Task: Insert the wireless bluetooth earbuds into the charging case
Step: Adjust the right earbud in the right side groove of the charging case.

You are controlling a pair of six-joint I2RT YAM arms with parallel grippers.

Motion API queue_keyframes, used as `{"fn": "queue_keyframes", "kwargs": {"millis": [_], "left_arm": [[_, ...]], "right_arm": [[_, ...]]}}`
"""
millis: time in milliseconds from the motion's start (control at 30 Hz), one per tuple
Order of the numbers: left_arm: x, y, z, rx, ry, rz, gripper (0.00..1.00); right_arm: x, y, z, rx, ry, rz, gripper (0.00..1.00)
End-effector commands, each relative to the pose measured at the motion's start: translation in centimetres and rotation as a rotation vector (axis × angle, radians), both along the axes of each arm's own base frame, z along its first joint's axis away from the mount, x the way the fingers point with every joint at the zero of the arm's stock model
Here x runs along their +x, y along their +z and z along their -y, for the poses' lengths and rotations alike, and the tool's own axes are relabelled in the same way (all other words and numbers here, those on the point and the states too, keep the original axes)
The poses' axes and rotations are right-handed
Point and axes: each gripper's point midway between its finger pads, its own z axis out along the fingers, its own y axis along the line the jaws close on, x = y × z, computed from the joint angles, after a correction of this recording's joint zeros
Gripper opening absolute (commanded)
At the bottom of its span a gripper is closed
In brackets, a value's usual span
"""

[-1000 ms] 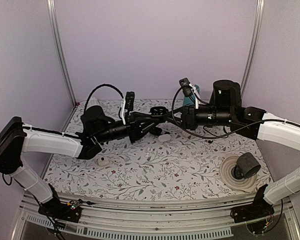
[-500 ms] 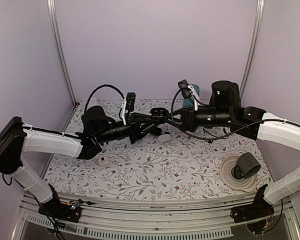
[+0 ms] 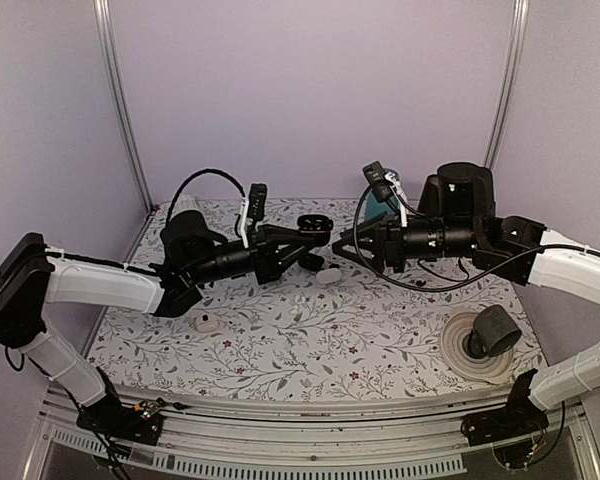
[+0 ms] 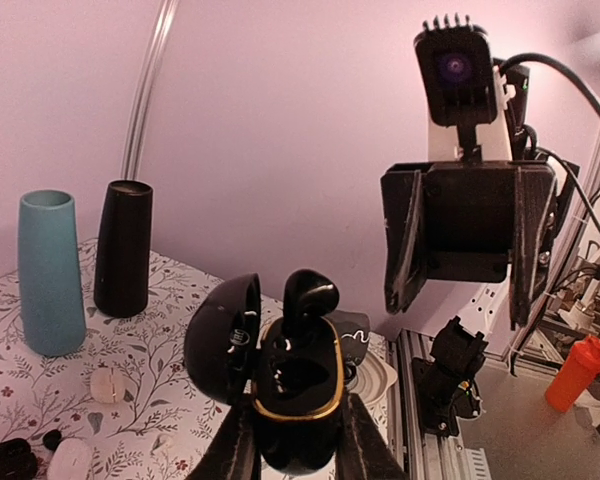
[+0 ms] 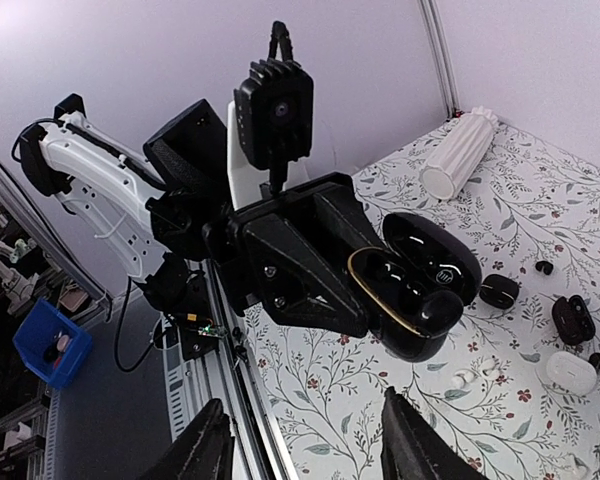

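My left gripper [image 4: 298,425] is shut on the black charging case [image 4: 296,392], holding it above the table with its lid [image 4: 223,338] open. One black earbud [image 4: 308,298] stands in the case's upper socket, its round head sticking out; from the right wrist the same earbud [image 5: 441,313] shows in the gold-rimmed case [image 5: 417,292]. My right gripper [image 5: 310,440] is open and empty, a short way back from the case. From above, the case [image 3: 315,221] sits at the left gripper [image 3: 308,232], with the right gripper [image 3: 344,243] just to its right.
On the floral table lie a white case [image 5: 570,372], a small open black case [image 5: 572,318], loose white earbuds [image 5: 465,378] and a white ribbed cylinder [image 5: 458,152]. A teal vase [image 4: 50,270] and a black vase [image 4: 122,248] stand behind. A dark grey cup on a white plate lies near right.
My right gripper has opened and drawn back to the right, away from the case. The black earbud stays in the case. The left arm has hardly moved.
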Motion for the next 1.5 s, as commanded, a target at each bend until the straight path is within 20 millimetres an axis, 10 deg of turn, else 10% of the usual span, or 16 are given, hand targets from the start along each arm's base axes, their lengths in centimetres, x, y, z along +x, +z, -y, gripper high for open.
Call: {"fn": "queue_keyframes", "kwargs": {"millis": [0,533,1467], "left_arm": [[-1.0,0.9,-0.7,-0.028,-0.057,0.016,0.00],[-5.7,2.5,-0.8,-0.072,-0.352,0.007,0.00],[-4.7,2.0,0.2,-0.046,-0.350,-0.048,0.00]], "right_arm": [[-0.4,0.7,1.0,0.020,0.023,0.039,0.50],[-1.8,2.8,1.4,0.101,0.120,0.208,0.37],[-2.0,2.1,-0.9,0.097,0.156,0.187,0.25]]}}
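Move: The left gripper still holds the open charging case, with the right earbud at the case's far end, about 3 cm to this hand's right and 1 cm ahead and above. From the empty right hand the right earbud is some 4 cm to the left, 4 cm ahead and 2 cm lower. On the table, some 27 cm below the left hand, the white case is about 20 cm ahead and 7 cm right, the closed black case 24 cm ahead and 2 cm right. Draw the left gripper back about 6 cm, rising slightly, and turn it some 20 degrees clockwise, keeping hold of the charging case, so its earbud end comes to the right fingers. Ease the right gripper back about 2 cm, drawing briefly right then returning left, tilt its tips up a little, and narrow its fingers by about half around the earbud end. ##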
